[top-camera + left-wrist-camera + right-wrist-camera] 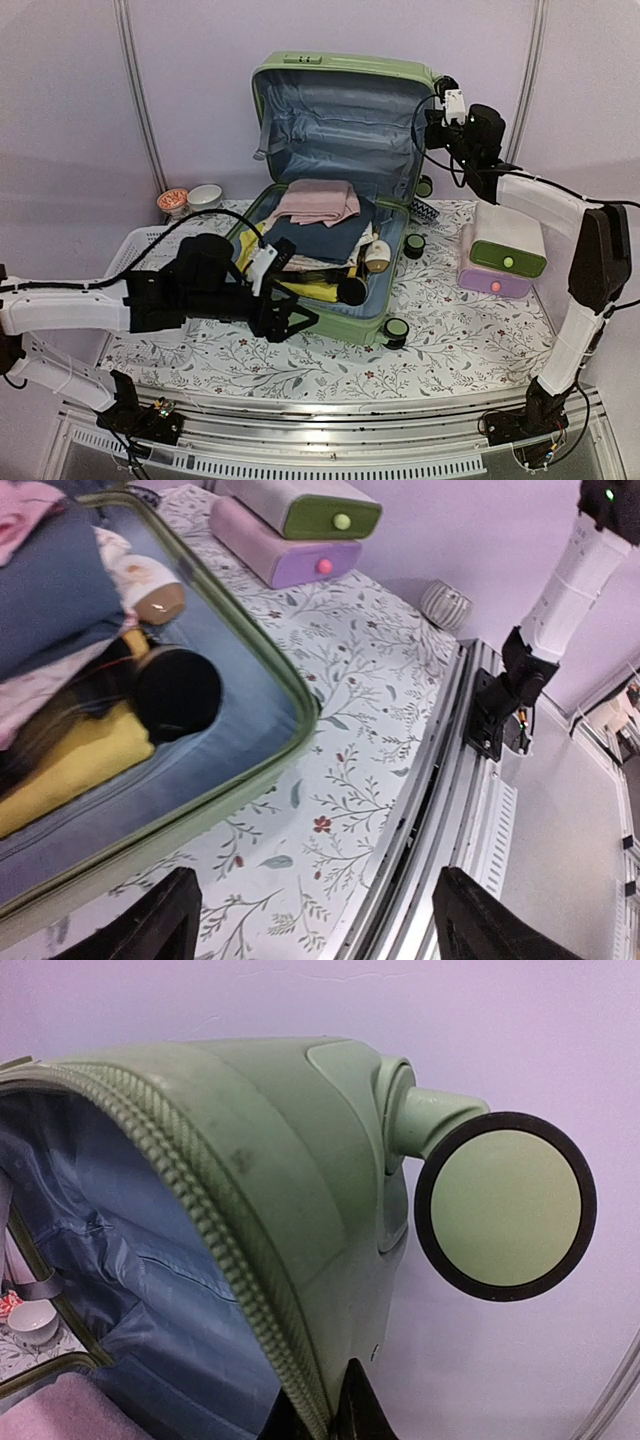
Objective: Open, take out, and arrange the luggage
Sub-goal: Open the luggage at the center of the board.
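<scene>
The light-green luggage (330, 120) lies open on the flowered table, its lid standing upright and showing the grey-blue lining. Folded pink (318, 200), navy (320, 240) and yellow (310, 290) clothes fill the lower half, with a black round thing (178, 695) and a cream bottle (150, 590). My right gripper (440, 115) is at the lid's top right corner, shut on the zip rim (280, 1340) just below a wheel (505, 1205). My left gripper (315, 930) hovers open over the tablecloth beside the luggage's front rim (270, 670), holding nothing.
A white-green-purple box (500, 258) stands right of the luggage. A white perforated basket (135, 250) sits at the left, with two small bowls (190, 198) behind it. A ribbed jar (443, 603) stands near the table's metal front rail (440, 780).
</scene>
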`<state>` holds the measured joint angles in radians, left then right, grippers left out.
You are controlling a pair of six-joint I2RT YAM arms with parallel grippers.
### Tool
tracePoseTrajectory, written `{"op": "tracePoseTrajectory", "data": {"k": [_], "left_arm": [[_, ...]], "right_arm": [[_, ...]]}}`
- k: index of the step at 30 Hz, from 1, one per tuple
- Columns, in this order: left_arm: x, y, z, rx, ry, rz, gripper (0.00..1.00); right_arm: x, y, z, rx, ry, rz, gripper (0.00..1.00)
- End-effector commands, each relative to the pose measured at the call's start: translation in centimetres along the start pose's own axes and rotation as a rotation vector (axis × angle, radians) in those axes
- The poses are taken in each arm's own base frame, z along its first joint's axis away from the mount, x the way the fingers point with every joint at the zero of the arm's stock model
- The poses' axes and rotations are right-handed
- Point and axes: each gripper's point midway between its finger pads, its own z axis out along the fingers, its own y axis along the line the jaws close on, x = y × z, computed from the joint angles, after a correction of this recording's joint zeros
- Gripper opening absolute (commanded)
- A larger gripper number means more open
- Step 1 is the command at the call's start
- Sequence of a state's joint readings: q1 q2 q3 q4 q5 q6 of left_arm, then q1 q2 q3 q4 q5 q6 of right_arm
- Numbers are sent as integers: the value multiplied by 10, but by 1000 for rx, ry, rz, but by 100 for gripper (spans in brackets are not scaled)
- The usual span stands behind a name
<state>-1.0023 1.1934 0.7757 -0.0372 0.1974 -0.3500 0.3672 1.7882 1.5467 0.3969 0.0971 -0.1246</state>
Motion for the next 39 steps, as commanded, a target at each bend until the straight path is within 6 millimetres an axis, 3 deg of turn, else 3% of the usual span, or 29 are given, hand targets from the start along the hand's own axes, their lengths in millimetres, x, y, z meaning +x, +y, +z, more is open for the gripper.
{"op": "tracePoseTrajectory", "data": {"k": [1,5,10,19,20,24,28,29,32,39], "left_arm": [[-4,-33,37,112,-109,-11,81],[9,-41,79,139,-127,-47,80],[17,-44,127,112,-123,-31,82],[6,-26,171,71,-247,-58,82],[13,-22,180,64,-234,-61,82],[14,-20,198,75,-238,-56,82],[11,-14,206,62,-241,-43,82],[10,-12,206,59,-242,-41,82],[5,-9,204,53,-250,-33,82],[-3,-23,192,93,-255,-22,82]], "right_arm": [[18,51,17,-226,36,12,2],[10,72,30,-338,15,32,2],[14,91,40,-404,13,33,2],[28,118,44,-484,19,5,3],[30,119,45,-489,22,5,4],[42,122,52,-485,47,-3,28],[52,102,66,-353,73,-5,71],[53,96,69,-324,81,-4,75],[52,83,70,-275,94,7,78],[53,29,76,-158,145,134,78]]}}
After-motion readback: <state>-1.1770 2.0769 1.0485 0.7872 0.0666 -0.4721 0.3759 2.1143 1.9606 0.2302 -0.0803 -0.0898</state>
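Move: The luggage's near right corner lies about 16 cm to the left hand's right, some 8 cm ahead and 12 cm below. Its wheel sits 3 cm right of that corner; the black bottle is about 10 cm right of the hand, 13 cm ahead and 10 cm lower. The right hand is already at the lid's right edge, roughly 2 cm ahead and 2 cm to its left, level. The lid wheel is 4 cm ahead, 4 cm right and 6 cm up; the pink towel lies 24 cm left, 2 cm back and 25 cm below. Rightward some 18 cm and down 10, the left hand sweeps with open fingers across the luggage's near side towards its near right corner, then halts. Forward and left, the right hand keeps its shut fingers pushing the lid's right edge, turning counter-clockwise about 15 degrees; it then opens the fingers wide while going farther left, and eases back right, forward and down. ##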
